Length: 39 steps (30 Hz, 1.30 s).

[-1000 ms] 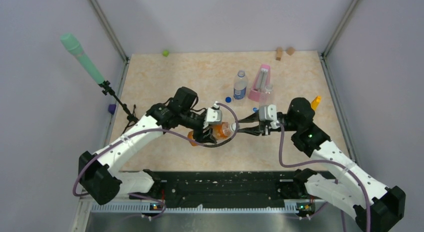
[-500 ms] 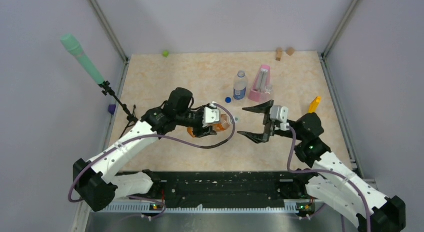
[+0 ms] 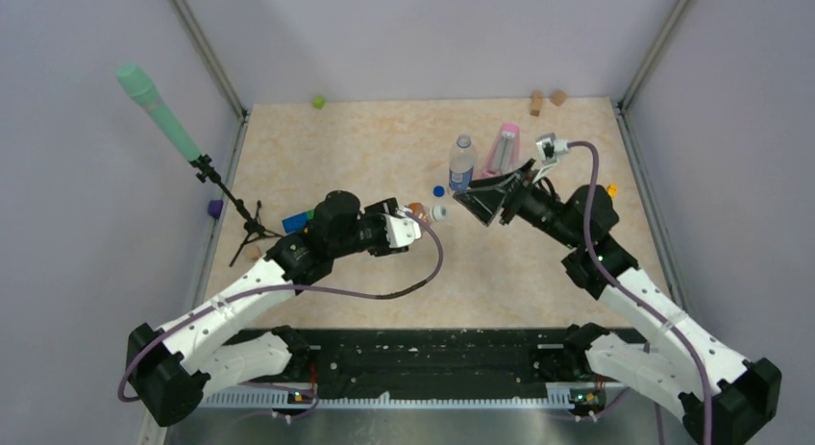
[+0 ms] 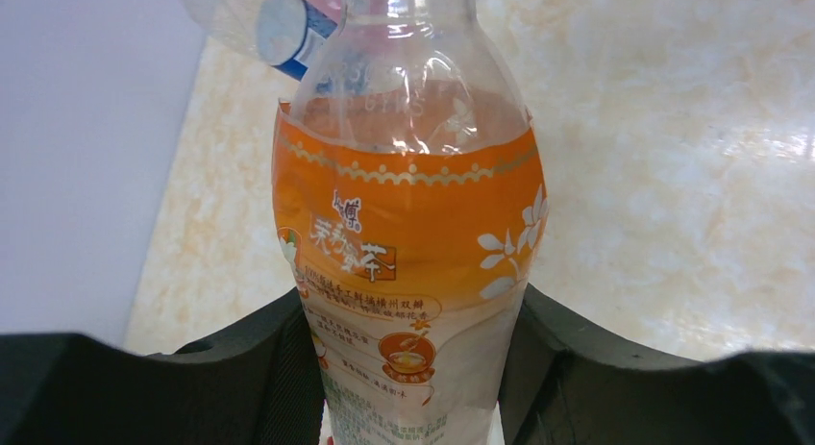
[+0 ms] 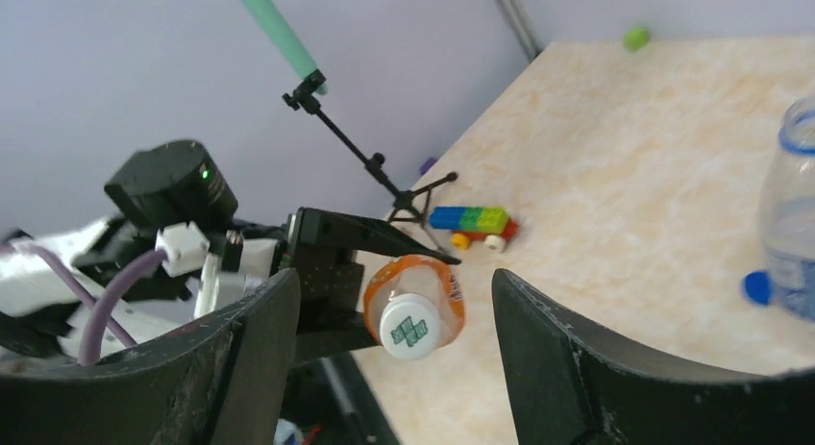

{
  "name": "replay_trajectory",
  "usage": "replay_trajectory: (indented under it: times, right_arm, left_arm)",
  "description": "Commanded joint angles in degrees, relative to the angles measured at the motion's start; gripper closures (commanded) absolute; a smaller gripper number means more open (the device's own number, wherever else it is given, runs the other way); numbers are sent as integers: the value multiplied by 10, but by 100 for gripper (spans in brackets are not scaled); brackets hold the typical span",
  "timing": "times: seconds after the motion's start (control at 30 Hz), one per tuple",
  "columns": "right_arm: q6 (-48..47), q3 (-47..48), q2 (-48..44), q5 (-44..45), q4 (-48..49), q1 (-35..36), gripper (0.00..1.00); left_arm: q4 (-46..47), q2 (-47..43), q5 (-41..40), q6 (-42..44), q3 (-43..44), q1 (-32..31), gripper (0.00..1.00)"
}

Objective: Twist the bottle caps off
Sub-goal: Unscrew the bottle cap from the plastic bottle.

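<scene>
My left gripper [image 4: 413,378] is shut on the lower body of the orange-labelled bottle [image 4: 413,224], holding it off the table with its neck pointing away. In the top view that gripper [image 3: 404,224] sits at the table's middle, with the bottle's white cap [image 3: 438,212] sticking out to the right. My right gripper [image 5: 394,291] is open, and the capped bottle end [image 5: 411,327] shows beyond it in the gap between its fingers without touching them. From above, the right gripper [image 3: 473,197] hovers just right of the cap. A short clear bottle [image 3: 462,163] stands uncapped, with a loose blue cap [image 3: 438,189] beside it.
A pink metronome [image 3: 505,147] stands behind the right gripper and a yellow object [image 3: 611,189] lies beside the right arm. Toy bricks [image 3: 298,219] lie left of the left gripper. A green cube [image 3: 317,102] and wooden blocks [image 3: 536,103] sit at the far edge. A microphone stand [image 3: 231,210] rises at the left.
My right gripper has let go of the orange bottle's cap, opened, and moved up and toward the far side of the table. The left arm has carried the bottle left and farther back.
</scene>
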Motion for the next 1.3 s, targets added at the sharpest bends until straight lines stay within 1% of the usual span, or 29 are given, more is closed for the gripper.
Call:
replay_trajectory:
  times: [0.0,0.03,0.07,0.2,0.33,0.4,0.5,0.73,0.87,0.93,1.0,1.1,1.13,1.23,1.27]
  right_arm:
    - [236,14,58,-38,4,3,31]
    - [262,4,68,-57,38,6,33]
    - [274,1,74,-58,44,10,35]
    - [260,14,84,-11,-15,20,36]
    - [249,24,95,-3,-44,20,39]
    - [251,25,103,-9,-43,20,40]
    - [254,27,115,-18,-38,20,45]
    - [267,22,122,-47,4,21,46]
    - [263,22,130,-56,8,21,51]
    - [261,23,137,-60,8,21,56]
    - [255,24,142,-61,6,21,59]
    - [248,24,146,-63,8,21,60]
    - [243,25,145,-60,5,21,61]
    - [219,28,141,-54,-7,21,71]
    - [204,30,139,-53,-12,21,81]
  left_arm:
    - [101,-9,-101,26,-17,-29,100]
    - [104,-6,-112,31,-18,-34,100]
    - [107,-3,-126,35,-20,-41,100]
    - [131,-4,-148,44,-31,-53,100]
    - [136,-4,-154,49,-33,-56,100]
    - [134,-2,-156,53,-32,-56,100]
    - [129,-4,-156,53,-30,-58,100]
    - [119,-2,-161,58,-30,-60,100]
    - [116,2,-158,58,-28,-60,100]
    - [114,5,-157,58,-28,-60,100]
    - [111,6,-155,56,-26,-60,100]
    - [108,7,-152,54,-24,-61,100]
    - [108,8,-152,54,-25,-61,100]
    - [106,10,-148,52,-22,-61,100]
    - [101,11,-147,51,-20,-61,100]
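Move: About 5 cm to the right hand's left, 1 cm ahead and 6 cm below is the white bottle cap on the orange bottle that the left hand holds. Well beyond, on the table, stands the clear water bottle, some 28 cm ahead and level sideways, its middle 23 cm lower; the blue cap lies about 26 cm ahead, 5 cm left and 33 cm down. From the left hand the white bottle cap is about 6 cm right, 1 cm back and 5 cm up. Swinging its fingertips down some 30 degrees, the right hand sinks about 7 cm and goes 4.5 cm left to the white bottle cap, its fingers closing from wide until the tips pinch the cap from both sides. The left hand keeps its grip on the orange bottle, easing it about 2 cm forward and tilting its own fingers up some 12 degrees, then holds nearly still. ##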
